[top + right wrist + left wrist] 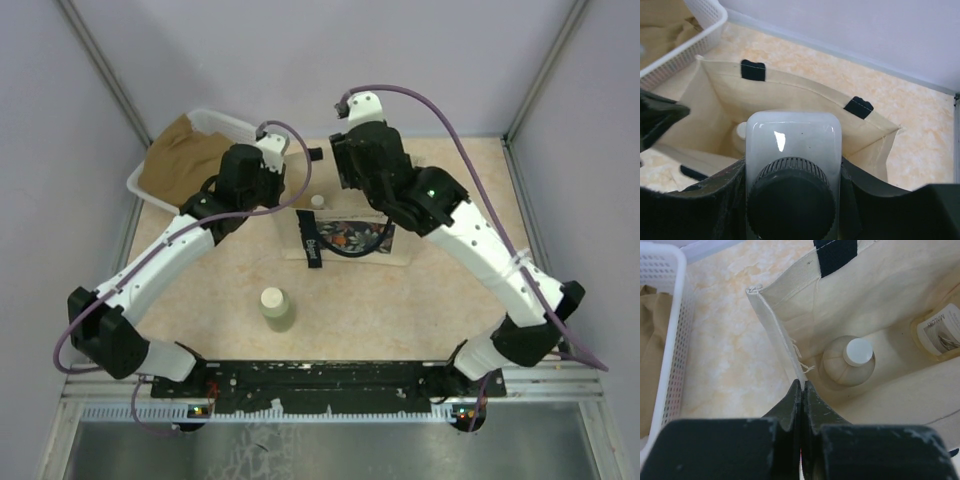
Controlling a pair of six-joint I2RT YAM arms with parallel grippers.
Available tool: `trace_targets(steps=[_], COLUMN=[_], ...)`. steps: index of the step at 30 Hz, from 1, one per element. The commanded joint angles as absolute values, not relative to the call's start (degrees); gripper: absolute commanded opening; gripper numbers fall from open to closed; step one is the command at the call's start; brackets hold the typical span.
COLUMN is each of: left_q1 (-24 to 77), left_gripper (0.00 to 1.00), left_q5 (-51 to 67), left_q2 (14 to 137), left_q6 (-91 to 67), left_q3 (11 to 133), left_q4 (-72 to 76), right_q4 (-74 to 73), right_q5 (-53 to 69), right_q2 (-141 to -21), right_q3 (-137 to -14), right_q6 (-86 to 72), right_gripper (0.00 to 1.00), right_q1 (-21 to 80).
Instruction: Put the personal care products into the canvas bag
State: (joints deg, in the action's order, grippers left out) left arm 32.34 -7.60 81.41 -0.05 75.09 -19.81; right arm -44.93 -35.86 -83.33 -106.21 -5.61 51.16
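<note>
The canvas bag (345,238) stands open in the middle of the table. My left gripper (802,384) is shut on the bag's left rim (775,330) and also shows in the top view (288,195). Inside the bag stand an amber bottle with a white cap (847,362) and a clear labelled bottle (940,330). My right gripper (792,170) is shut on a white bottle with a black cap (792,145), held above the bag's mouth (790,90). A pale green bottle with a cream cap (277,308) stands on the table in front of the bag.
A white perforated tub with brown cloth (185,155) sits at the back left, close to the bag and to my left arm. It also shows in the left wrist view (670,315). Grey walls enclose the table on three sides.
</note>
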Motion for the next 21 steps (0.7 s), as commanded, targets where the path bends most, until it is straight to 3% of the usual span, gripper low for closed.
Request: trace_targets(steps=[1,15,21], left_q1=[31.68,31.56,31.55], left_gripper=[0.00,0.00,0.00], left_q5=[-12.39,-13.63,-13.83], left_q2=[77.08,75.54,75.68], left_q6=[1.47,1.04,1.27], left_q3=[74.43,71.99,72.03], left_q4=[-20.52,-20.30,-20.21], right_q4=[-36.16,-29.58,-22.64], right_q5=[-32.82,-30.25,-23.34], right_q2=[-86.99,-86.51,-84.34], right_q3=[-110.08,-90.62,-80.05], right_q6=[-3.35,-9.75,-13.31], right_gripper=[0.00,0.00,0.00], right_q1=[48.55,44.05,38.37])
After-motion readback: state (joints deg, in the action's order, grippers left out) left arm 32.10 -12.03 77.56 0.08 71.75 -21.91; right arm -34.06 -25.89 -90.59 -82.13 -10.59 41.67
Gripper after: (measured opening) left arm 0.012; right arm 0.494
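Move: The right hand holds the white bottle high over the canvas bag, whose middle is about 6 cm ahead and some 27 cm below, neither left nor right. Inside it the clear bottle with the white cap lies roughly 8 cm ahead, 6 cm left and 30 cm down; the amber bottle is 9 cm ahead, 6 cm right, equally deep. The left hand pinches the bag's left rim, with the bag's middle level ahead, about 12 cm right and 13 cm below. Keeping its grip near the cap, the right hand takes the white bottle down through the bag's mouth between the two bottles already inside, first easing forward about 4 cm as it starts to sink, then dropping nearly straight, some 19 cm in all, while the fingers tip down by about 20 degrees. Meanwhile the left hand, still shut on the rim, draws it about 2.5 cm to the left and slightly back in the first half, then holds it there. ##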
